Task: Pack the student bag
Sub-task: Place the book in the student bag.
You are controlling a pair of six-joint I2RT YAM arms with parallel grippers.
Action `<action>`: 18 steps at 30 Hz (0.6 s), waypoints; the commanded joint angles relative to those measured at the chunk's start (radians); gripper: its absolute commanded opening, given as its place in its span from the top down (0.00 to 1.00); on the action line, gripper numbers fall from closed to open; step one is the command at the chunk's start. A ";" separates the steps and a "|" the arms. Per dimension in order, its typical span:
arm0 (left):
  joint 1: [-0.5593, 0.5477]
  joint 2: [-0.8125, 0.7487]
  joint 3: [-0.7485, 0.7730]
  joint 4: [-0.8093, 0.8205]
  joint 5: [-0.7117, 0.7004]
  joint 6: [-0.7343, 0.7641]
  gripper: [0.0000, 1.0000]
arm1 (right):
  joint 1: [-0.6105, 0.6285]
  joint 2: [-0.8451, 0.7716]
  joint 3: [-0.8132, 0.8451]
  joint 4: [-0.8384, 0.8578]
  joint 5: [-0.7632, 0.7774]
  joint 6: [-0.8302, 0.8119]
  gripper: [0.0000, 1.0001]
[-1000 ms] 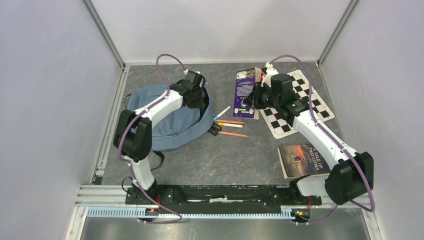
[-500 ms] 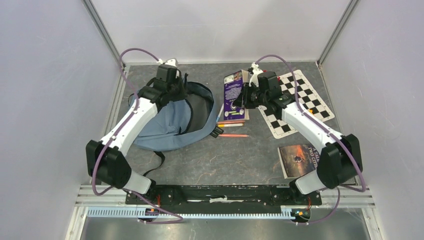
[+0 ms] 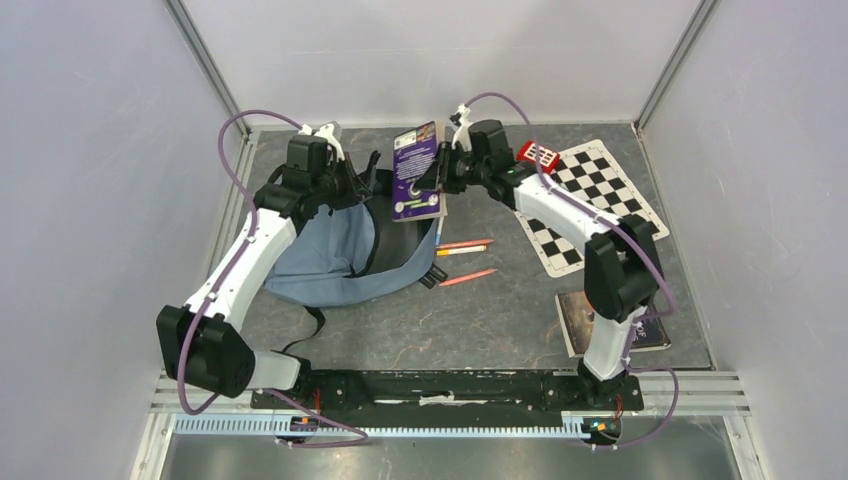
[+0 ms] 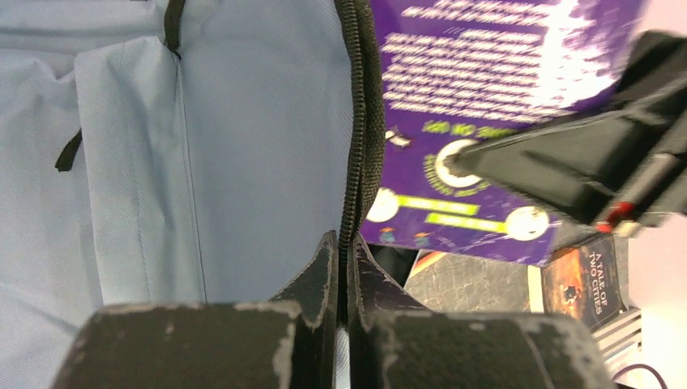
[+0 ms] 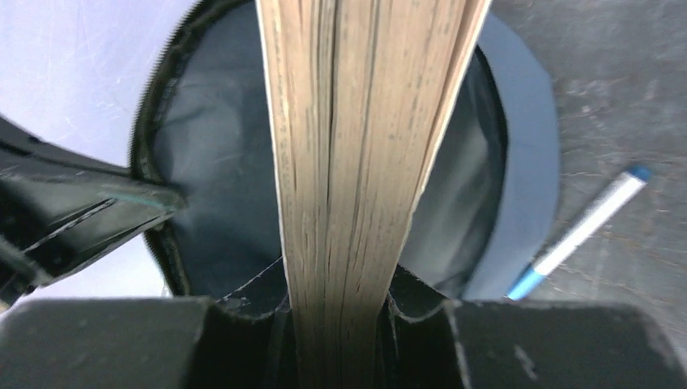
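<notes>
The student bag [image 3: 325,250], a soft blue-grey backpack, lies at the left with its mouth open and dark inside [image 5: 219,203]. My left gripper [image 3: 358,188] [image 4: 343,243] is shut on the bag's black zipper rim [image 4: 356,121] and holds that edge up. My right gripper [image 3: 437,172] [image 5: 340,324] is shut on a purple paperback [image 3: 418,185] [image 4: 486,121], gripped across its thickness. The book hangs spine first [image 5: 364,146] right over the bag's open mouth.
Several pens and pencils [image 3: 462,245] lie on the table just right of the bag, among them a blue-and-white pen [image 5: 579,231]. A chessboard mat [image 3: 600,205] with a red item [image 3: 537,155] lies at back right. Another book [image 3: 575,320] sits near the right arm's base.
My left gripper has closed on the bag's zipper rim and pulled it up and back-left, opening the mouth. My right arm carried the purple book left from the table to above the bag.
</notes>
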 commanded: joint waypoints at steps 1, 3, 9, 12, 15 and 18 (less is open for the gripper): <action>0.023 -0.064 0.064 0.043 0.056 0.026 0.98 | 0.049 0.058 0.066 0.081 -0.013 0.122 1.00; 0.034 -0.068 0.082 0.013 0.042 0.037 0.98 | 0.070 0.062 0.054 0.075 0.021 0.141 1.00; 0.062 -0.070 0.126 -0.038 0.044 0.055 0.98 | 0.121 0.048 -0.042 0.129 0.070 0.233 1.00; 0.067 -0.077 0.134 -0.031 0.066 0.056 0.98 | 0.148 0.066 -0.050 0.167 0.069 0.261 1.00; 0.070 -0.081 0.128 -0.024 0.108 0.055 0.98 | 0.169 0.117 -0.029 0.194 0.049 0.296 1.00; 0.072 -0.087 0.112 -0.013 0.141 0.050 0.98 | 0.185 0.187 0.031 0.209 -0.003 0.344 1.00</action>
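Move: The right hand already grips the book; the student bag's open mouth lies about 7 cm back, 7 cm left and 8 cm below. A blue-capped marker lies some 9 cm back and 2 cm right, the yellow marker about 14 cm back and 7 cm right, both roughly 17 cm down. From the left hand, still pinching the bag's rim, the mouth is about 6 cm back, 8 cm right and 8 cm below. Right hand carries the gripped book left, down and back some 11 cm into the bag; left raises rim. ##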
